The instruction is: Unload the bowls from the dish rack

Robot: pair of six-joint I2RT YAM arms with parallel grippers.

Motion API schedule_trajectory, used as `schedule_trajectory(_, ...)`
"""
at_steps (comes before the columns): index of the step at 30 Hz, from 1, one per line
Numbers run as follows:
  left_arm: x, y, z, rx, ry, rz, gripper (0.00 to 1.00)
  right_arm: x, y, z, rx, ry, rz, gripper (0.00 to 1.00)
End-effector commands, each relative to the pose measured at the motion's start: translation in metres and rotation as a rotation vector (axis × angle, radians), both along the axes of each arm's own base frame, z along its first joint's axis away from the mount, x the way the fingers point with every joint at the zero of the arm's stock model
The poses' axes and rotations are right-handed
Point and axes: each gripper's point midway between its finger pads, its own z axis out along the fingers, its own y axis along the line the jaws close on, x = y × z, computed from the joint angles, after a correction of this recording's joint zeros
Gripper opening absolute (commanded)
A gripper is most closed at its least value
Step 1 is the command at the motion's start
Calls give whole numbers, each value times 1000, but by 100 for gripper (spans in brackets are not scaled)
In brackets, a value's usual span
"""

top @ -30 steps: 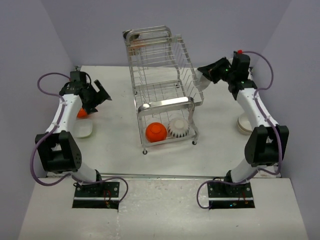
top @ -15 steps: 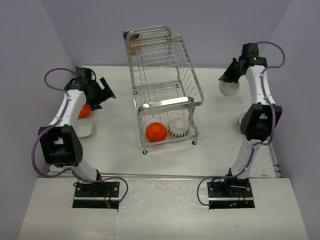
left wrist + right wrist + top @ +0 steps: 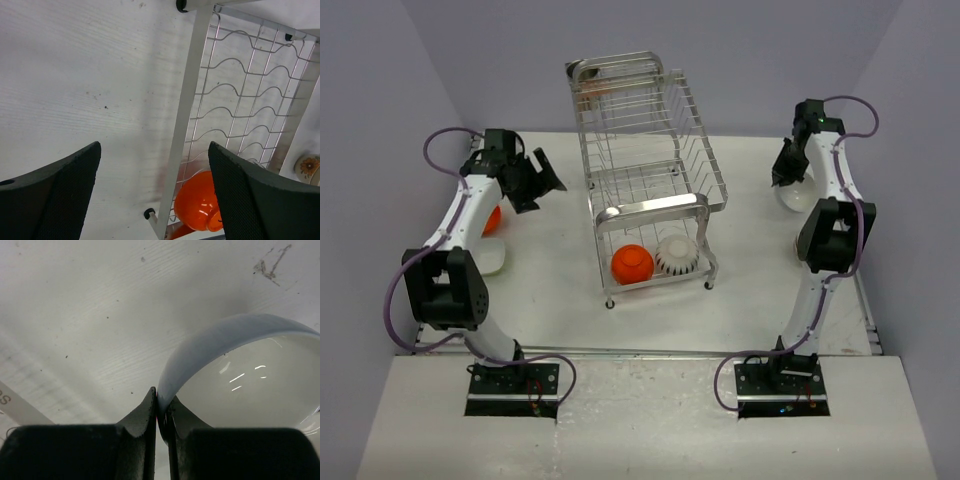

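Observation:
The chrome wire dish rack (image 3: 665, 207) stands at the table's middle. Its lower tier holds an orange bowl (image 3: 632, 264) and a ribbed white bowl (image 3: 677, 256). My right gripper (image 3: 783, 177) is shut on the rim of a plain white bowl (image 3: 802, 197), low over the table at the far right. In the right wrist view the gripper (image 3: 161, 412) pinches that rim (image 3: 220, 340). My left gripper (image 3: 544, 181) is open and empty, just left of the rack. In the left wrist view the gripper (image 3: 155, 200) frames the rack's bar (image 3: 187, 115) and the orange bowl (image 3: 200, 207).
A second orange bowl (image 3: 491, 220) and a white bowl (image 3: 488, 260) sit on the table at the left, beside my left arm. A small dish (image 3: 588, 92) rests at the back of the rack's top tier. Purple walls close in on three sides.
My right arm has swung the white bowl from beside the rack out to the far right and lowered it. My left gripper has moved right, away from the left orange bowl, towards the rack.

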Motion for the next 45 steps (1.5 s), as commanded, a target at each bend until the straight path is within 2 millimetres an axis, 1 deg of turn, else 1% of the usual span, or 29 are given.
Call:
schedule_trajectory(1,13,-20,2,-42,-20,-35,87,-5,-26,7,-120,9,-8,0)
schedule_trajectory(4,19,-27,-6,-45,3,-32,86,-9,-35,-1,-165,44,-19,0)
schedule_trajectory(5,21,-28,-12,-49,23,-29,85,-11,-37,-4,-172,57,-23,0)
schedule_trajectory(7,25,-31,-10,-53,27,-24,84,-15,-43,-13,-190,86,-33,0)
schedule_trajectory(8,27,-34,-18,-48,49,-29,84,-16,-44,-16,-197,97,-34,0)
schedule_trajectory(9,29,-36,-17,-48,51,-32,84,-17,-46,-19,-198,106,-34,0)
schedule_trajectory(11,32,-41,-21,-56,65,-40,84,-18,-48,-29,-204,130,-36,0)
schedule_trajectory(14,35,-47,-17,-60,58,-46,84,-17,-50,-39,-208,152,-38,0)
schedule_trajectory(16,35,-50,-16,-61,58,-53,84,-15,-52,-41,-212,153,-39,0)
schedule_trajectory(20,33,-54,-20,-62,76,-65,84,-14,-53,-51,-209,178,-39,0)
schedule_trajectory(26,30,-60,-23,-68,99,-85,84,-12,-55,-58,-206,192,-34,0)
schedule_trajectory(30,28,-61,-22,-68,103,-92,84,-10,-59,-67,-215,209,-33,0)
schedule_trajectory(32,27,-62,-19,-73,99,-97,84,-8,-61,-68,-225,211,-34,1)
schedule_trajectory(33,27,-62,-19,-73,98,-99,84,-5,-61,-66,-223,202,-33,5)
schedule_trajectory(34,27,-62,-18,-75,97,-100,85,-5,-62,-69,-224,206,-33,14)
schedule_trajectory(36,26,-61,-17,-70,94,-102,85,-2,-61,-68,-219,200,-32,25)
schedule_trajectory(37,26,-61,-17,-69,94,-101,85,-2,-61,-67,-221,198,-32,35)
schedule_trajectory(39,25,-61,-19,-67,98,-100,85,0,-62,-63,-222,186,-37,42)
schedule_trajectory(40,25,-61,-19,-68,97,-99,85,2,-62,-55,-224,166,-40,47)
schedule_trajectory(43,26,-62,-16,-75,90,-100,85,7,-61,-34,-224,113,-46,56)
schedule_trajectory(44,26,-64,-15,-78,86,-103,85,10,-60,-17,-219,74,-50,57)
schedule_trajectory(45,26,-67,-12,-83,77,-112,85,11,-57,-8,-210,53,-48,59)
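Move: Beneath and just right of the right hand lies the patch of table for the white bowl it holds by the rim: about 9 cm right, 2 cm back and 13 cm down; an unloaded white bowl stands some 16 cm back and 8 cm right. From the open left hand, the orange bowl on the rack's bottom tier is roughly 21 cm right, 14 cm back and 11 cm lower, with the ribbed white bowl about 12 cm farther right of it and 1 cm farther out. Swinging right about 5 cm while sinking 8 cm, the right hand lowers the pinched white bowl to the table, then spreads its fingers off the rim and starts to rise, easing forward. The left hand, fingers still wide open, moves about 5 cm right towards the rack, 4 cm down and slightly forward, then waits beside the rack, touching nothing. ##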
